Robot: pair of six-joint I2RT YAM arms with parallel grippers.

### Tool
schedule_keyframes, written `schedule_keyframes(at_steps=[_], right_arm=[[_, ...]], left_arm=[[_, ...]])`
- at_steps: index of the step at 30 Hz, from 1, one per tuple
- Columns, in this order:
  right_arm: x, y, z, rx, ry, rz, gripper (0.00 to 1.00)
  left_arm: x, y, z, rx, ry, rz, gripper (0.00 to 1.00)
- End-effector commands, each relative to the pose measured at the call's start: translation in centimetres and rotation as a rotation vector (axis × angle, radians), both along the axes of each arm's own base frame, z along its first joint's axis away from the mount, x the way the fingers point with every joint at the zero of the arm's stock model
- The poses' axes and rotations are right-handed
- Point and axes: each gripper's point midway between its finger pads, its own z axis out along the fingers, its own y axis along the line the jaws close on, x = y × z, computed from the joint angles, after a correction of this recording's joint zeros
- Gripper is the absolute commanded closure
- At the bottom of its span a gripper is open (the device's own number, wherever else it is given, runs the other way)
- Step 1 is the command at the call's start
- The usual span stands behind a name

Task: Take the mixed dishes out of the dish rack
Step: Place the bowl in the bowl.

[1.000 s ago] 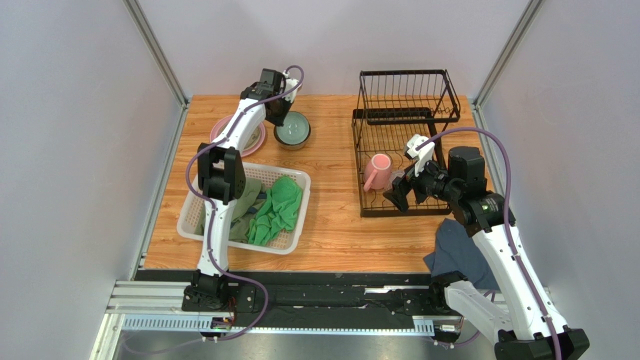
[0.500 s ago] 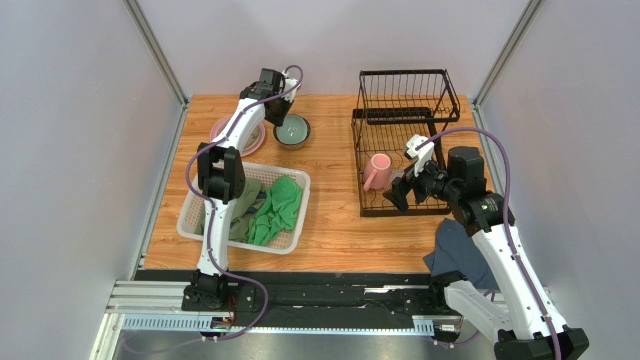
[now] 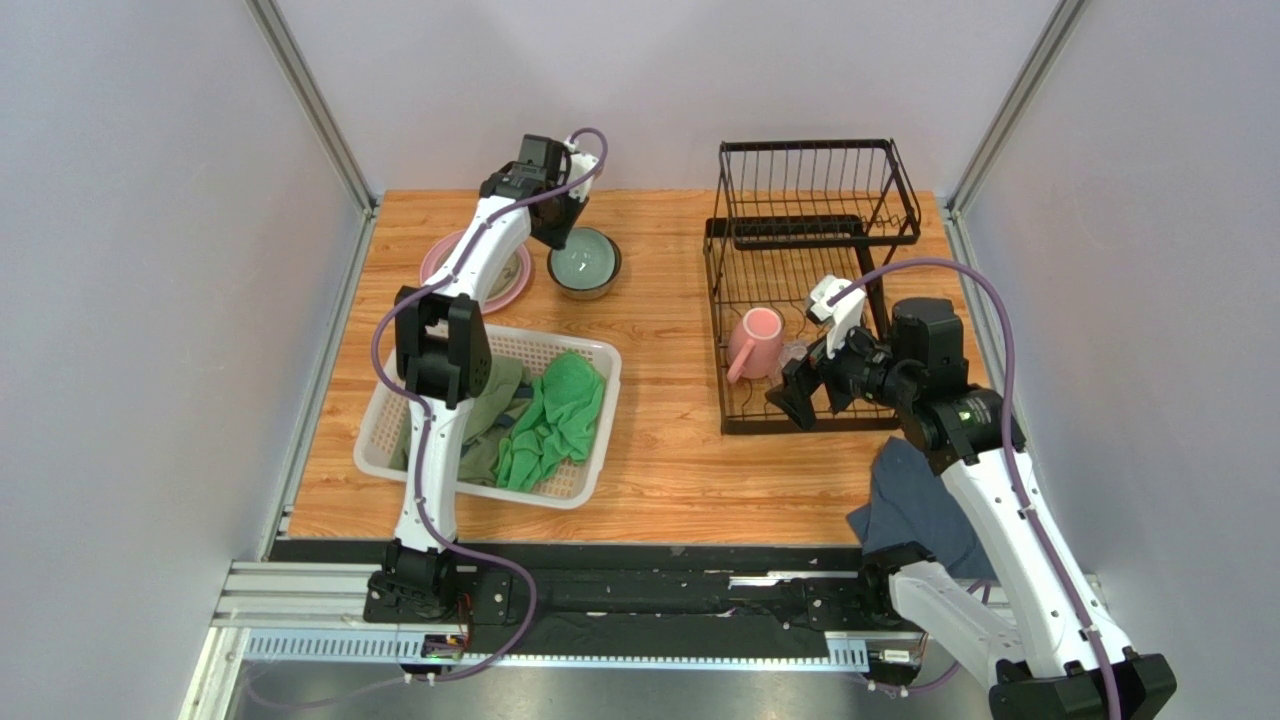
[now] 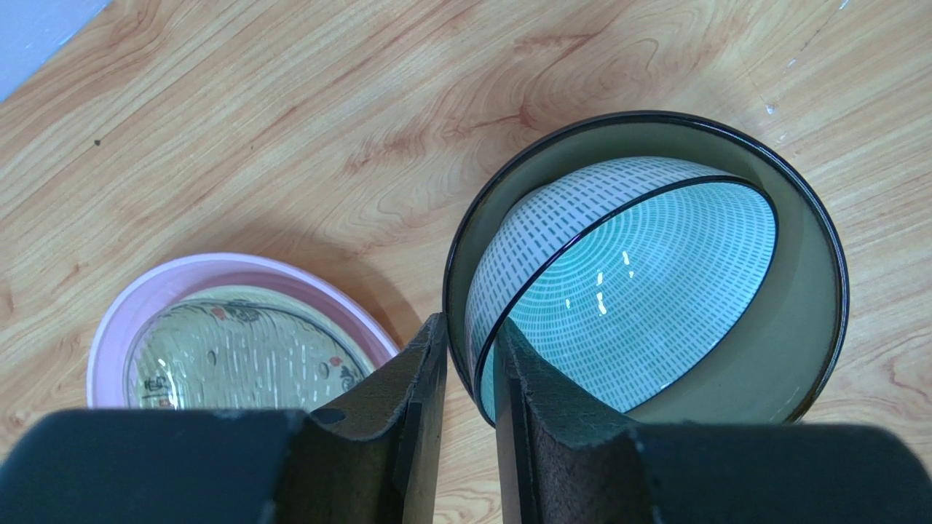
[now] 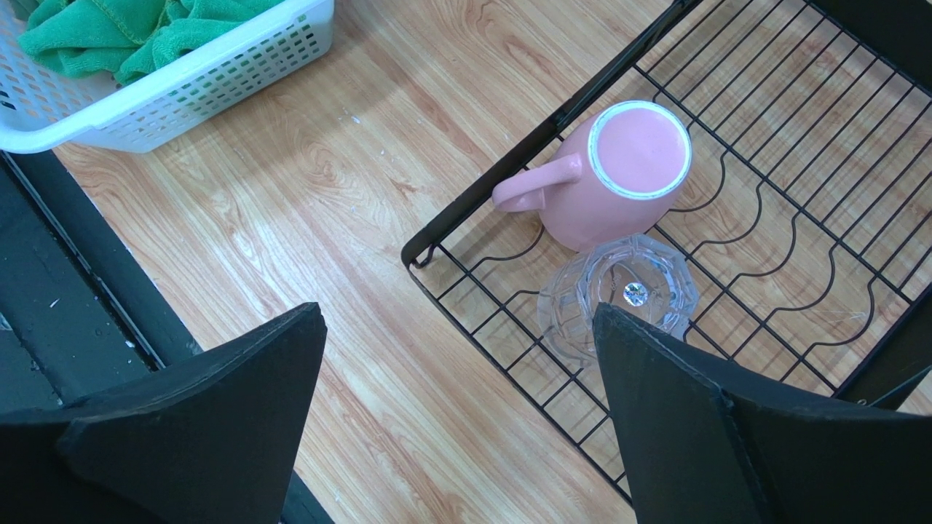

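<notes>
A teal bowl [image 4: 635, 284] sits nested inside the brown-olive bowl [image 4: 804, 317] on the table at the back left [image 3: 585, 263]. My left gripper [image 4: 470, 328] straddles their near rims, open a little; a gap shows between the outer finger and the rims. Beside them the cream plate [image 4: 235, 355] lies on the pink plate [image 4: 120, 328]. The black dish rack [image 3: 812, 188] stands at the back right. On its lower tray a pink mug [image 5: 624, 175] and a clear glass cup [image 5: 618, 289] stand upside down. My right gripper [image 5: 459, 314] hovers wide open above the tray's front-left corner, holding nothing.
A white mesh basket [image 3: 594, 450] with green cloths [image 3: 556, 413] stands at the front left, its corner showing in the right wrist view [image 5: 164, 93]. A dark blue-grey cloth [image 3: 917, 503] hangs off the table's front right edge. Grey walls close in both sides.
My left gripper's jaws have eased apart around the bowls' rims. The right arm has shifted only slightly and stays wide open.
</notes>
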Motion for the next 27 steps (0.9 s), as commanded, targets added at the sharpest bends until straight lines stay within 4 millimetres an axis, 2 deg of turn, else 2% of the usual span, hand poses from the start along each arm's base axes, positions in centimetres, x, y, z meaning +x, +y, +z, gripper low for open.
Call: schedule_keyframes(at_steps=[1, 6, 14, 27], right_arm=[[0.1, 0.2, 0.6, 0.013, -0.036, 0.011, 0.02], [0.1, 0.3, 0.3, 0.013, -0.028, 0.014, 0.02], [0.3, 0.4, -0.2, 0.011, -0.013, 0.014, 0.03], [0.4, 0.4, -0.8, 0.008, 0.002, 0.014, 0.03]], left_arm=[[1.9, 0.6, 2.0, 0.02, -0.09, 0.011, 0.69], [2.3, 0.6, 1.9, 0.021, -0.102, 0.005, 0.67], [2.6, 1.1, 1.1, 0.055, -0.104, 0.021, 0.51], [3.4, 1.4, 1.3, 0.066, -0.133, 0.034, 0.39]])
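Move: The teal bowl, already nested in the larger brown bowl, has its middle about 5 cm right of the left hand, 2 cm back and 3 cm below it; the brown bowl's is some 6 cm right, 2 cm back and 5 cm below. The pink plate stack lies roughly 12 cm to that hand's left, 2 cm back and 9 cm down. From the open right hand, the clear glass is about 10 cm ahead, 1 cm right and 16 cm below, and the pink mug 15 cm ahead, 5 cm left, equally low. The left hand spreads its fingers from about a third to over half open around the near-left rims of the nested bowls, easing roughly 1.5 cm forward and 1 cm left, away from the teal bowl's middle, then sinking about 1 cm with a slight wrist tilt, so that one finger ends outside the brown bowl by the plates and the other just inside the teal rim. Meanwhile the right hand, still wide open and touching nothing, sinks slowly about 1.5 cm towards the clear glass in the rack. ##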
